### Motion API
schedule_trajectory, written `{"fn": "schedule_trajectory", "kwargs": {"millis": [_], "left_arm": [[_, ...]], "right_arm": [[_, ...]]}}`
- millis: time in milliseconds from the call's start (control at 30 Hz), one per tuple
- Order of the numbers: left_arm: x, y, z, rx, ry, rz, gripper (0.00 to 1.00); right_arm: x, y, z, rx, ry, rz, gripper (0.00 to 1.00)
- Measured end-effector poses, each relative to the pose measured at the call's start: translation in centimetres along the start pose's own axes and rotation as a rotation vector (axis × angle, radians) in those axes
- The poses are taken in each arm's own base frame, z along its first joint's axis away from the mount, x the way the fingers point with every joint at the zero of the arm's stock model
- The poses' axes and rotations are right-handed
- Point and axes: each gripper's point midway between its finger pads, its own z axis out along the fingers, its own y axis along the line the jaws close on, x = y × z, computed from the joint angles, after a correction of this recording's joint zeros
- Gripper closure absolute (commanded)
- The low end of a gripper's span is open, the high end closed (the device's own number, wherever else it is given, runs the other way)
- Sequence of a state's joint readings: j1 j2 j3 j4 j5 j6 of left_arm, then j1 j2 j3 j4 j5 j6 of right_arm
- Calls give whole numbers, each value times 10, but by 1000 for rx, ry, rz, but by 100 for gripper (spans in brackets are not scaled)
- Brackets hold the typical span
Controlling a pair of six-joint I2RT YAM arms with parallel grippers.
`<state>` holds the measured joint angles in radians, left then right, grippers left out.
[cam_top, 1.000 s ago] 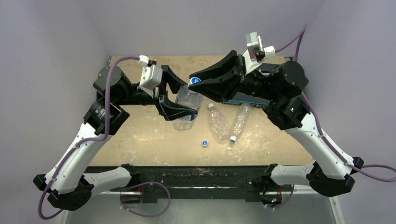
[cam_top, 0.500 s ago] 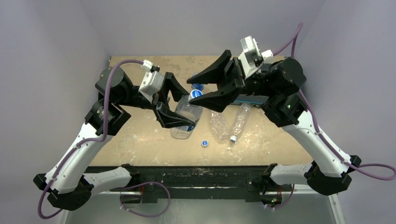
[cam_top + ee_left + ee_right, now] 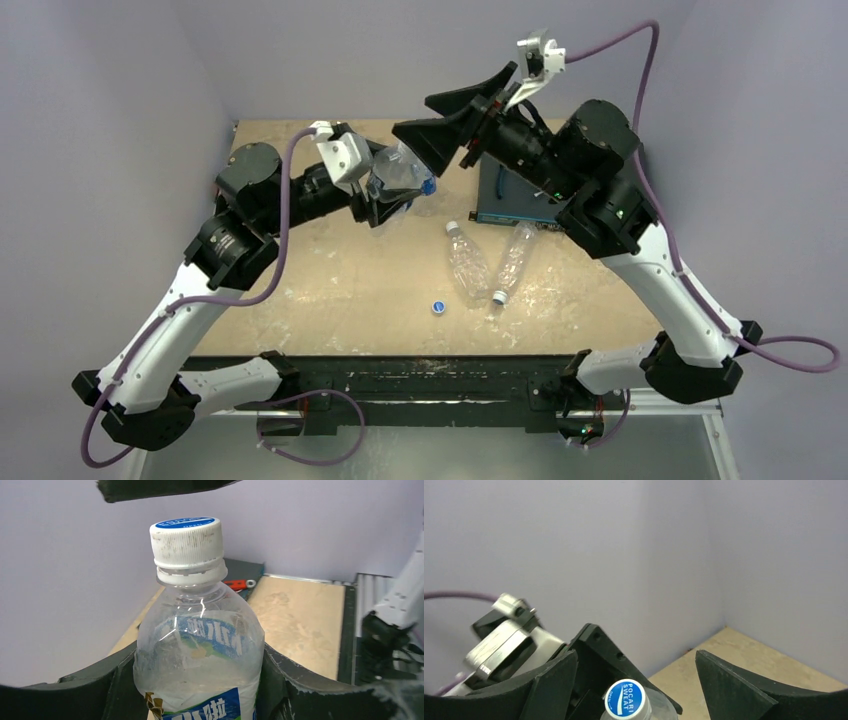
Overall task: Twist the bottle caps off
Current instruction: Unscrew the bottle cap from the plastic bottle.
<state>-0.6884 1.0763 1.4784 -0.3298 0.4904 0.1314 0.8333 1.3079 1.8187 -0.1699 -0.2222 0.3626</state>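
My left gripper (image 3: 385, 195) is shut on a clear bottle (image 3: 398, 178) with a blue, white and green label, held off the table and tilted toward the right arm. Its blue-topped white cap (image 3: 186, 540) sits on the neck. In the left wrist view my left gripper (image 3: 197, 680) clamps the bottle's body (image 3: 200, 650) from both sides. My right gripper (image 3: 415, 113) hangs open just above the bottle's top. In the right wrist view the cap (image 3: 625, 698) shows low between the spread fingers of my right gripper (image 3: 639, 680), touching neither.
Two unlabelled crinkled bottles (image 3: 466, 262) (image 3: 512, 262) lie side by side on the table's middle right. A loose blue cap (image 3: 437, 306) rests in front of them. A dark flat box (image 3: 505, 200) lies at the back right under the right arm. Walls close in on three sides.
The right gripper has opened off the cap and pulled back. The left arm has carried the bottle toward the back and tipped it over to the right.
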Motion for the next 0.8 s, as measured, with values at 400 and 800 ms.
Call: {"fn": "schedule_trajectory", "kwargs": {"millis": [400,800], "left_arm": [[19,45,-5,-238,75,67,100],[25,49,-4,-258,89,77,100]], "right_arm": [[55,-46,23,339,100,-3,40],[45,-50,19,371,40,-4,49]]}}
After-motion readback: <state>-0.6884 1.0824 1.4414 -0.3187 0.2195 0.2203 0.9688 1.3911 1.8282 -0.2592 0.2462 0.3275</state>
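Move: Just under the open right fingers, about 4 cm below and 1 cm ahead of their midpoint, sits the bottle cap on the plastic bottle held by the left hand; from the left hand that cap is roughly 7 cm up, 4 cm forward and 1 cm right. Down on the table, the emptied blue bottle stands about 14 cm ahead of the right hand, level sideways and some 48 cm below; a loose blue cap lies 6 cm back, 3 cm right and 55 cm below. Sinking about 5 cm over the cap while swinging forward as far, the right hand turns some 20 degrees clockwise and its wide-open fingers close to a bit over half, coming in around the cap's sides. The left hand keeps its grip on the bottle, carries it about 5 cm forward and slightly left, and turns it some 15 degrees counter-clockwise. ##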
